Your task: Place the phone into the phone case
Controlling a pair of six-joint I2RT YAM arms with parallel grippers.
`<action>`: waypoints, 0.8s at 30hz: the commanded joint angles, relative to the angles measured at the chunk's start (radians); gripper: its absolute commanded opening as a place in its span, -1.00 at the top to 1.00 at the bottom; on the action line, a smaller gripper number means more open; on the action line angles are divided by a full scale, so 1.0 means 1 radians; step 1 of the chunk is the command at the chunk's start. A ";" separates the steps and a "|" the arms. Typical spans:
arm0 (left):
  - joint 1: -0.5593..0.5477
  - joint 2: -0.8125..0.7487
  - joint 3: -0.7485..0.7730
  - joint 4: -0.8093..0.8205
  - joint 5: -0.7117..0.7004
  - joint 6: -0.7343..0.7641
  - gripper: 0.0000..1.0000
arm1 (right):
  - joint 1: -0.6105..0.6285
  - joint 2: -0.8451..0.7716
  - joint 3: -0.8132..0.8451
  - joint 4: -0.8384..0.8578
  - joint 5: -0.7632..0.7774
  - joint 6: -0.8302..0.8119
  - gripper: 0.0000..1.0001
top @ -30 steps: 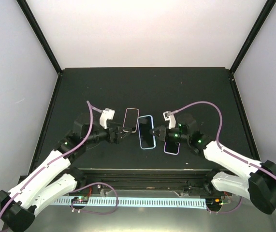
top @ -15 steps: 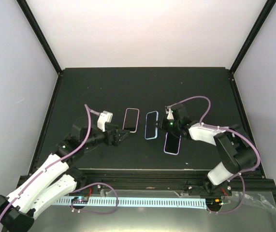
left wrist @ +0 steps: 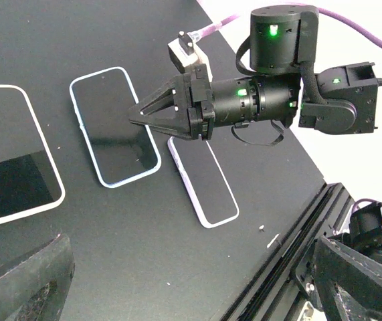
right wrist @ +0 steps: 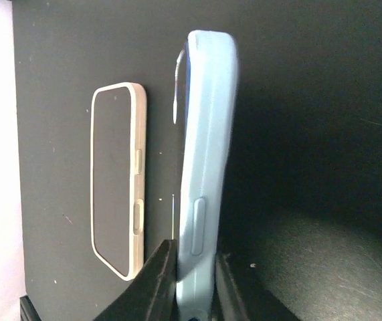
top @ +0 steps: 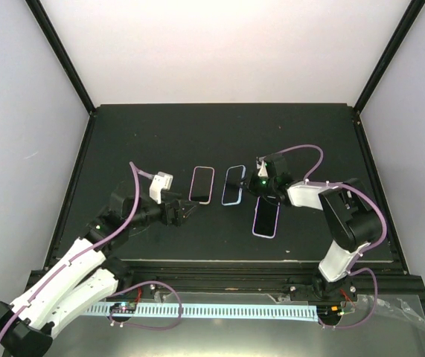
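A light blue phone case (top: 233,185) lies mid-table with a dark glossy phone face inside its rim. My right gripper (top: 252,184) is shut on its right edge. In the right wrist view the case (right wrist: 207,134) runs edge-on, pinched across its thickness by the gripper (right wrist: 197,284). From the left wrist I see that case (left wrist: 114,127) with the right gripper's tip (left wrist: 137,115) on it. My left gripper (top: 191,210) hangs open and holds nothing, below a pink-rimmed phone (top: 202,184). Its fingers (left wrist: 23,281) frame bare table.
A lavender-rimmed phone or case (top: 266,218) lies flat under the right arm, also visible from the left wrist (left wrist: 204,177). The pink-rimmed phone (right wrist: 117,180) sits just left of the held case. The black table (top: 138,134) ends in a metal rail (top: 219,268) at the near edge.
The right gripper has carried the blue case away from the bases and slightly right, its arm folding back. The left gripper has drawn back a little to the left and stayed open.
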 commanded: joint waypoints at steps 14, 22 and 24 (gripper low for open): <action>0.005 -0.034 0.086 -0.110 -0.163 -0.005 -0.98 | -0.031 -0.326 0.016 -0.386 0.195 -0.200 -0.81; 0.007 -0.084 0.168 -0.173 -0.356 -0.004 -0.98 | -0.031 -0.674 0.061 -0.716 0.299 -0.334 -1.00; 0.007 -0.092 0.191 -0.179 -0.374 -0.001 -0.98 | -0.032 -0.756 0.093 -0.812 0.304 -0.358 -1.00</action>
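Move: The right hand's fingers still hold the right long edge of the phone in the light-blue case, close above the table and tipped a little; its middle lies about 3 cm left and 2 cm below. The pink-edged phone lies level with it, some 14 cm left of the hand, and the lilac-edged phone about 12 cm back and 8 cm right. From the left hand the light-blue one is roughly 15 cm ahead, 14 cm right and 17 cm below. The right hand opens its fingers from nearly shut to fully wide and lets go of the light-blue case's right edge, easing a couple of centimetres right and slightly down before it climbs about 13 cm, drawing right and somewhat back, with the wrist turning some 20 degrees. The left hand, empty and wide open, waits and then backs off from the phones, about 4 cm left, rising and edging forward while it turns counter-clockwise. ##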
